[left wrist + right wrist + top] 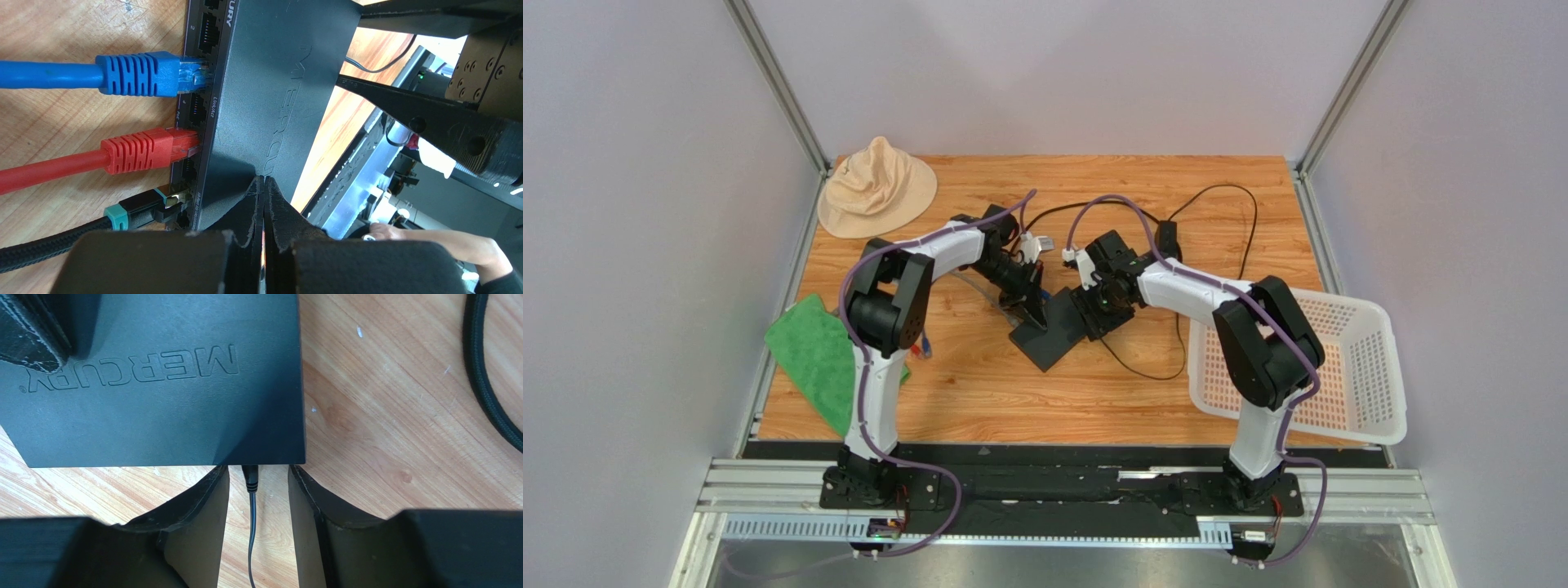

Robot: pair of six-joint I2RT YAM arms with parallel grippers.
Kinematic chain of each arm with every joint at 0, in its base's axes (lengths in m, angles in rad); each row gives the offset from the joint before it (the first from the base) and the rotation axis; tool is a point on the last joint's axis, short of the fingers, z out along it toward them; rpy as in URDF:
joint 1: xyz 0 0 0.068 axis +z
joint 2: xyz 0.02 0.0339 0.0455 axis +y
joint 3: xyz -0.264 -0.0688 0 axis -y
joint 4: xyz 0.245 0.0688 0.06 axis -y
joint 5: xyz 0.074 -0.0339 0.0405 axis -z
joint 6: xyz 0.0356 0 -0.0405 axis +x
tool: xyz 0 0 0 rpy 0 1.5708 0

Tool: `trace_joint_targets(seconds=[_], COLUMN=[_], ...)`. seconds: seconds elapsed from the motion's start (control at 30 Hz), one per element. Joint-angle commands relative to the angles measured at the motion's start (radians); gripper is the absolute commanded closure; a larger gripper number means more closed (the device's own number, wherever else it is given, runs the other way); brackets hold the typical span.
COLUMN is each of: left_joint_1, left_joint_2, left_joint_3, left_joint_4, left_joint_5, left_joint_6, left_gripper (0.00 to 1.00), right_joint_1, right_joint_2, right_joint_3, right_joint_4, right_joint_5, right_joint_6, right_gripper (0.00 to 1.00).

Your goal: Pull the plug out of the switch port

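The switch [1053,331] is a flat matte-black box lying mid-table, also seen in the left wrist view [270,92] and the right wrist view [153,386]. My left gripper [264,180] is shut, its tips resting on the switch's top by the raised lettering. A thin black plug [250,476] sits in the switch's rear edge, its cable trailing toward the camera. My right gripper [258,471] is open and straddles that plug, with a gap on each side. The fingertips [215,484] almost reach the switch's edge.
Blue [147,73], red [147,150] and black-teal [141,208] network plugs sit in the socket row. A braided black cable [485,373] lies right of the switch. A tan hat [876,186], a green cloth [815,355] and a white basket [1326,368] are around the table.
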Motion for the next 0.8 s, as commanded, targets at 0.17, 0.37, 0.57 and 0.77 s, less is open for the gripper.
trace_joint_targets(seconds=[0.17, 0.37, 0.57, 0.77], left_joint_1=[0.000, 0.000, 0.000, 0.000], left_joint_2=[0.052, 0.053, 0.055, 0.058], left_joint_3=[0.010, 0.010, 0.010, 0.014], left_joint_4=[0.010, 0.010, 0.010, 0.007], left_joint_5=[-0.075, -0.070, -0.072, -0.072], left_joint_6=[0.034, 0.034, 0.034, 0.042], left_gripper=[1.00, 1.00, 1.00, 1.00], right_joint_1=[0.027, 0.027, 0.031, 0.033], right_joint_2=[0.018, 0.025, 0.008, 0.002], right_joint_3=[0.036, 0.028, 0.002, -0.004], right_joint_4=[0.039, 0.039, 0.052, 0.042], right_joint_5=[0.035, 0.037, 0.029, -0.020], right_joint_6=[-0.070, -0.116, -0.133, -0.137], right_gripper=[0.60, 0.70, 0.93, 1.00])
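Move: The black power plug in the switch's near-right edge sits almost between the right fingertips, level fore and aft and sideways and about 1 cm below. From that hand, the switch's middle lies some 7 cm to the left, level fore and aft; the blue plug is 8 cm left and 6 cm ahead, and a braided cable runs 9 cm ahead, 4 cm right. From the left hand, the power plug is roughly 10 cm right, 1 cm ahead and 2 cm lower. The right fingers close from about half open and pinch the black power plug's body and strain relief right at the switch's edge. The hand stays nearly in place, easing down about half a centimetre while turning some 5 to 10 degrees counter-clockwise to line up with the plug. The left hand keeps its shut fingertips resting on the switch's top. ##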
